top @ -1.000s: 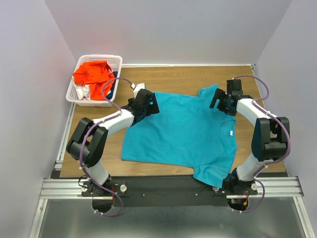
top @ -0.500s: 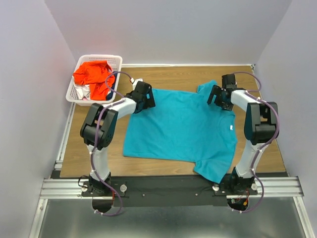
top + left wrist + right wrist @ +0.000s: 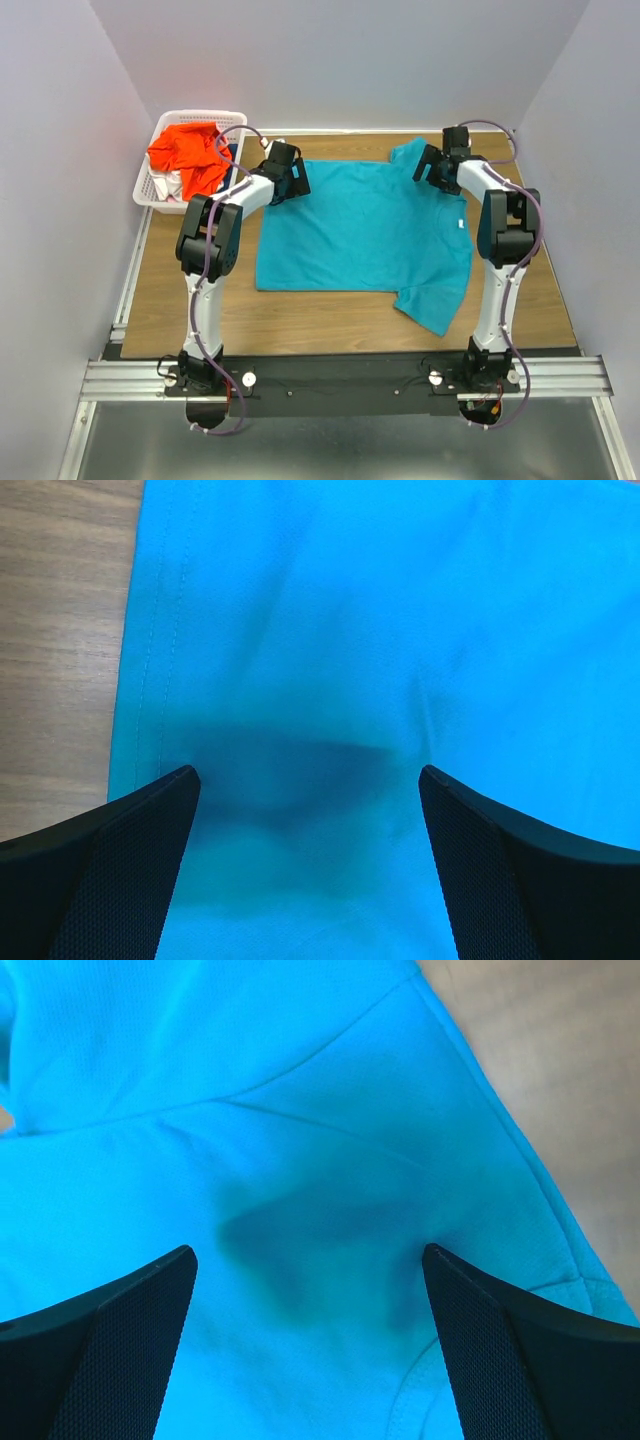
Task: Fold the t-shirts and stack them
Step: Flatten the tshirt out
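A large teal-blue t-shirt [image 3: 365, 235] lies spread flat on the wooden table, one sleeve pointing to the near right. My left gripper [image 3: 295, 180] is down over its far-left corner, jaws wide open, with cloth and the hem edge below [image 3: 310, 775]. Over the far-right shoulder by the sleeve seam sits my right gripper [image 3: 430, 170], also open above the cloth [image 3: 310, 1252]. Neither holds anything between its fingers. An orange-red t-shirt [image 3: 188, 148] is piled in the basket, with white cloth [image 3: 163, 186] and dark blue cloth [image 3: 226, 178] under it.
The white lattice basket [image 3: 238, 122] stands at the table's far-left corner, close to my left arm. Bare wood [image 3: 330, 320] shows along the near side and at both flanks. Walls close in on three sides.
Both arms have stretched farther from their bases, and the teal-blue t-shirt has slid with them toward the far edge of the table. Both grippers stay open.
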`<state>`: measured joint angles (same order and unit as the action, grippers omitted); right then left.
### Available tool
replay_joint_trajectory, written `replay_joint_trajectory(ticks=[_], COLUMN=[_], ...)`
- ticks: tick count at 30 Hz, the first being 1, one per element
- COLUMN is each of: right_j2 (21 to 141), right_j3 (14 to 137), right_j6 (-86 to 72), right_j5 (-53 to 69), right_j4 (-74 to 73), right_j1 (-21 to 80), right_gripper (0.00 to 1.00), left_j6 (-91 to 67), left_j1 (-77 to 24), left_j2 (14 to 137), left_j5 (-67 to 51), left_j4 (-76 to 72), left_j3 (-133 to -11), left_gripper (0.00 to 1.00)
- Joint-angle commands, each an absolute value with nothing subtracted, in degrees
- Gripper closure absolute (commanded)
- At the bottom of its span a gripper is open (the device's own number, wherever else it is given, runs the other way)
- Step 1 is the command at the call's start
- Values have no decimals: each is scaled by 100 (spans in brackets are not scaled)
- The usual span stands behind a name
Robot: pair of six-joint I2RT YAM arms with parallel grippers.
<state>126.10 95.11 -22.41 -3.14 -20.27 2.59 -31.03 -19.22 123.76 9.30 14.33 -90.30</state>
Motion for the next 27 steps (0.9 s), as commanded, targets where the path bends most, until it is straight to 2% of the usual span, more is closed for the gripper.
replay_joint_trajectory(ticks=[1,10,17,20,27], right_j2=[13306,13334,11727,10752,8668], right_j3=[10158,10582,9977,9161,6858], right_j6=[-2267,-2206,-2056,-2327,-3304], right_j5=[-35,299,44,-237,-509], right_j4=[-2197,-2215,-2276,-2276,-2259], right_j1=[255,255,255,255,264], right_gripper=[0,0,0,0,0], left_j6=[-3120,-3208,-3173,-3331,-4349], left_j1=[-1872,-1802,-1898,-1995,-2425], left_j2=[12656,12656,11419,10516,8299], left_j5=[685,572,938,1098,1520], left_j4=[2065,2066,2065,1934,1653], left_j3=[-9035,-9035,-8992,-8343,-5280], left_gripper=[2,2,2,2,2])
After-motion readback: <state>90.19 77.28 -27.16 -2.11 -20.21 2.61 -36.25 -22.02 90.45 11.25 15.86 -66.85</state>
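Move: Under the left fingers, the T-shirt spreads away: its middle is about 20 cm to the right, 14 cm back and 2 cm below, and the clothes basket about 33 cm left and 5 cm ahead. From the right fingers, also down at the cloth, the T-shirt's middle is some 21 cm left and 18 cm back; its far sleeve lies 5 cm ahead and 4 cm left, the neck label roughly 11 cm right and 16 cm back. Sliding the cloth on outward, the wide-open right fingers push about 4 cm farther forward and pause, while the left ones stay on the cloth near the hem. Then both hands lift off and draw back over the shirt towards the bases, the right rising about 18 cm and tipping its fingers up, the left rising about 11 cm. Both grippers stay open. ##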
